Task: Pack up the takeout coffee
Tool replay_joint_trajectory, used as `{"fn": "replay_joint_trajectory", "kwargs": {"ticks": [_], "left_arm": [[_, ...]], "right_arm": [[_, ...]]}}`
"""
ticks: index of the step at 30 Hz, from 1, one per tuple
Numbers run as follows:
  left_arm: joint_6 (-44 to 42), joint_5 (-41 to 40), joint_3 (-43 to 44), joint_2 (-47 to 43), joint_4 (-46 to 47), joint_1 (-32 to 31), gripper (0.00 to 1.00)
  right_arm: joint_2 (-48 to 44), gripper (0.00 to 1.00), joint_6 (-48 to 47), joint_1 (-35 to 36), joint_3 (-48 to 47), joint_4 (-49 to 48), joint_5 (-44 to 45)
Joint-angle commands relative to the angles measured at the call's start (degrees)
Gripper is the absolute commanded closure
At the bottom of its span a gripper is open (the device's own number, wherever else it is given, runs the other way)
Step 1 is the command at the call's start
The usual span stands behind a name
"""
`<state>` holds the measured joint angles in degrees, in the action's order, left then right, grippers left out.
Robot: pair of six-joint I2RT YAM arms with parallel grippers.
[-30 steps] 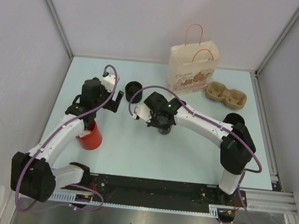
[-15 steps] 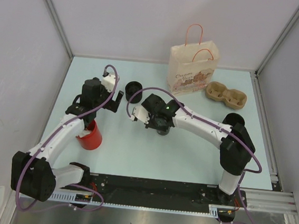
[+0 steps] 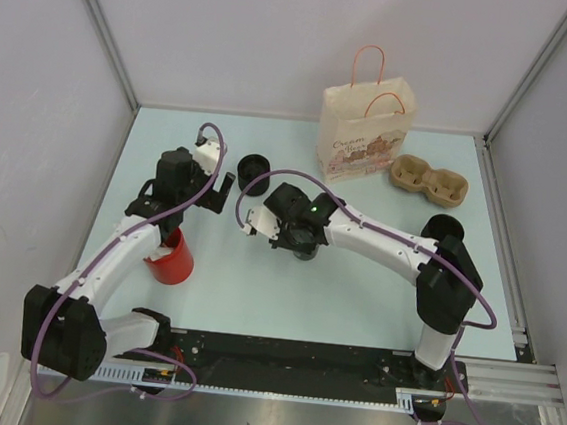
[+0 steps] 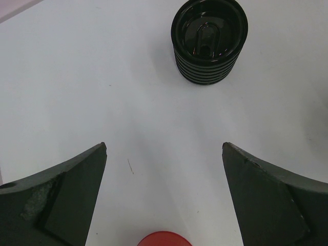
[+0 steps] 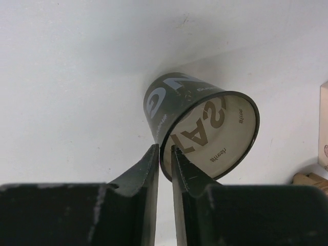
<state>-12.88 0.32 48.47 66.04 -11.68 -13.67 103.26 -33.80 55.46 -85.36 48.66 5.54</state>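
A dark paper cup with tan lettering stands mid-table, mostly hidden under my right gripper in the top view. My right gripper straddles its rim, one finger outside the wall and one inside. The jaws are slightly parted, and a sliver of the cup's pale inside shows beside the inner finger. My left gripper hovers wide open and empty between a black ribbed lidded cup and a red cup. A paper bag stands at the back.
A brown two-hole cup carrier lies to the right of the bag. A dark round object sits by the right arm's elbow, partly hidden. Grey walls close in the table on the left, back and right.
My right gripper has shifted a little to the left with the dark cup under it, and its jaws have parted slightly. The left arm has not moved.
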Motion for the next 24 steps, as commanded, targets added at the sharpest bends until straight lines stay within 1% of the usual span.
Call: {"fn": "replay_joint_trajectory", "kwargs": {"ticks": [1,6,11,14,15,17,18,20,21,22,23,24], "left_arm": [[1.0,0.0,0.5,0.0,1.8,0.5,0.0],[1.0,0.2,0.5,-0.1,1.8,0.5,0.01],[1.0,0.3,0.6,0.1,1.8,0.5,0.0],[1.0,0.4,0.5,0.2,1.8,0.5,0.01],[0.9,0.6,0.6,0.2,1.8,0.5,0.01],[0.8,1.1,0.7,0.2,1.7,0.5,0.01],[0.8,1.3,0.6,0.3,1.6,0.5,0.01],[0.5,2.2,1.1,0.6,1.3,0.5,0.01],[0.1,2.9,1.5,1.1,0.9,0.5,0.01],[0.1,3.0,2.4,1.4,0.3,0.5,0.01],[-0.2,3.7,3.0,1.9,-0.2,0.5,0.01],[-0.8,4.0,3.6,2.9,-0.5,0.5,0.01]], "right_arm": [[-2.6,0.77,0.7,0.9,0.0,0.1,-0.3],[-4.3,0.67,0.4,1.4,-0.1,0.0,0.4],[-7.0,0.58,0.2,1.4,-2.2,1.0,0.5],[-9.0,0.51,0.1,0.2,-4.5,1.7,-0.4],[-9.7,0.45,0.2,-0.3,-5.0,2.0,-1.7],[-11.3,0.41,0.5,-2.0,-5.9,2.0,-3.5],[-11.8,0.38,0.8,-4.2,-6.0,2.0,-4.8],[-13.0,0.34,1.4,-6.8,-5.7,1.3,-10.4],[-13.3,0.31,2.2,-10.2,-5.4,0.4,-12.3],[-13.6,0.28,2.7,-11.8,-4.8,-0.1,-14.1],[-14.0,0.27,3.1,-13.6,-4.6,-0.5,-17.7],[-14.1,0.27,4.2,-16.6,-4.4,-0.9,-19.2]]}}
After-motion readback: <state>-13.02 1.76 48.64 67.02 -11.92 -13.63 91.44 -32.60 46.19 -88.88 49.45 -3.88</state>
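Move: The fingertips of the right hand still straddle the near-left rim of the open dark cup; the cup's middle lies about 3 cm ahead, 2 cm to the right and 5 cm below. The paper bag stands some 21 cm ahead and 11 cm to the right, the black lid stack about 16 cm ahead and 10 cm to the left. From the left hand the cup is some 6 cm back, 19 cm to the right and 12 cm below. Keep opening the right gripper, from nearly shut to about three quarters, so it lets go of the cup's rim. Hold almost still at first, then lift fast, about 9 cm straight up, ending with a short swing forward and to the right over the cup while rolling the hand's left side up some 15 degrees. ##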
